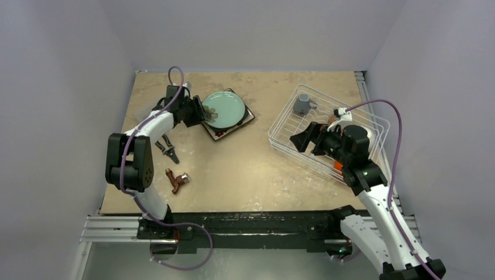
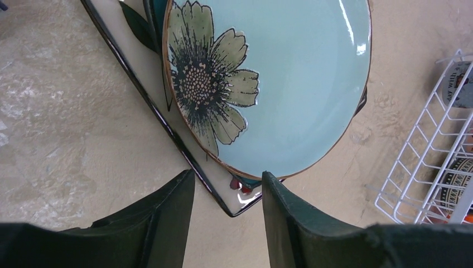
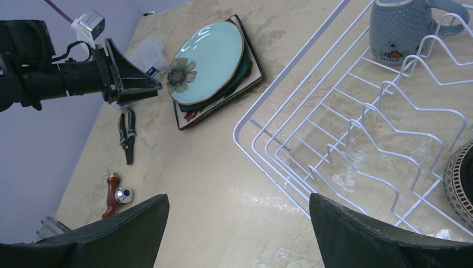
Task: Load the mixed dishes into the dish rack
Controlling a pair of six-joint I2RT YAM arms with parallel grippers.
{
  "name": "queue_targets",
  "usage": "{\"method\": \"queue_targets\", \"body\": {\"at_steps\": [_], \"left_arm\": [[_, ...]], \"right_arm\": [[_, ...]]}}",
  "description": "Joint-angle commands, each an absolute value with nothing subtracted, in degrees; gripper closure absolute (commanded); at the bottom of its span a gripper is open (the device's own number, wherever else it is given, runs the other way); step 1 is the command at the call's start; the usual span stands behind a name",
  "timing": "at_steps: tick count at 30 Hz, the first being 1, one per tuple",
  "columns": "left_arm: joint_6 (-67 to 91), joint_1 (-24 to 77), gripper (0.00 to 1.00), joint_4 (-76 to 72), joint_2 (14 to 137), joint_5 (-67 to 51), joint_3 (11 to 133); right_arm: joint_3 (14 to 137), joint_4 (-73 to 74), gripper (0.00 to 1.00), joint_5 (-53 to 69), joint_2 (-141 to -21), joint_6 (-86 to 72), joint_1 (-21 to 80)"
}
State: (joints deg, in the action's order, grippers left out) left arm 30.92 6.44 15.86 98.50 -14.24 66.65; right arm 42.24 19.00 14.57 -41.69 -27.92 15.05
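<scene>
A round teal plate (image 1: 223,109) (image 2: 301,84) with a painted flower lies on top of a square dark-rimmed plate (image 1: 247,119) (image 2: 151,84) at the table's back left. A darker teal edge shows between them. My left gripper (image 1: 201,114) (image 2: 228,174) is at the stack's left side. Its jaws are partly open, hover at the stack's left edge and pinch nothing. The white wire dish rack (image 1: 280,125) (image 3: 290,139) stands at the right, with a pale blue mug (image 1: 302,104) (image 3: 399,28) and a dark patterned bowl (image 3: 460,176) inside. My right gripper (image 1: 300,140) (image 3: 239,196) hovers wide open and empty over the rack's near-left edge.
Black-handled pliers (image 1: 169,147) (image 3: 127,134) and a red-brown pipe fitting (image 1: 177,181) (image 3: 114,201) lie on the table to the left, in front of the plates. The rack's corner (image 2: 424,167) shows at the right of the left wrist view. Walls close in the table on three sides.
</scene>
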Motion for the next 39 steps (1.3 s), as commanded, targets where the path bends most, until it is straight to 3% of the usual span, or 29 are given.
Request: {"method": "queue_targets", "body": {"at_steps": [1, 8, 13, 20, 24, 31, 39], "left_arm": [[32.14, 5.5, 0.54, 10.36, 100.47, -17.05, 67.16], [34.65, 3.81, 0.53, 7.31, 103.4, -18.65, 66.24], [35.94, 3.8, 0.6, 5.23, 105.35, -20.53, 65.92], [38.24, 3.78, 0.61, 3.26, 106.08, -21.66, 64.69], [37.36, 3.78, 0.69, 5.3, 106.84, -21.14, 65.61], [35.89, 3.74, 0.97, 8.45, 104.88, -19.25, 66.09], [35.27, 4.84, 1.0, 13.68, 100.88, -19.02, 66.88]], "right_arm": [[41.91, 17.27, 0.02, 16.4, -40.95, -29.49, 15.11], [41.42, 16.35, 0.02, 16.65, -40.93, -30.0, 15.07], [41.84, 15.56, 0.02, 17.26, -42.07, -30.66, 15.12], [42.1, 15.17, 0.02, 17.31, -42.39, -31.43, 15.12], [41.81, 15.17, 0.02, 17.74, -42.12, -32.03, 15.07], [41.42, 16.09, 0.02, 17.55, -41.41, -32.67, 15.07], [41.82, 17.23, 0.02, 17.51, -40.8, -32.66, 15.07]]}}
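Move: The light green flowered plate tops a stack, its middle about 6 cm ahead, 8 cm right and 5 cm below the left hand; its near-left rim is right by the fingers. Under it the black-edged tray centres some 5 cm ahead, 7 cm right and 7 cm down, while the shears lie about 10 cm back and 13 cm left, on the table. From the right hand the same plate is roughly 21 cm ahead, 29 cm left and 19 cm lower. The left hand, its fingers half open, reaches about 2 cm forward and sinks some 4 cm in all to the near-left rim of the flowered plate, rolling about 10 degrees so that its left side dips. Low at the rim the fingers close and pinch it, one finger on the flowered face and the other on the underside, then the hand rises about 1.5 cm with the rim in its grip. ##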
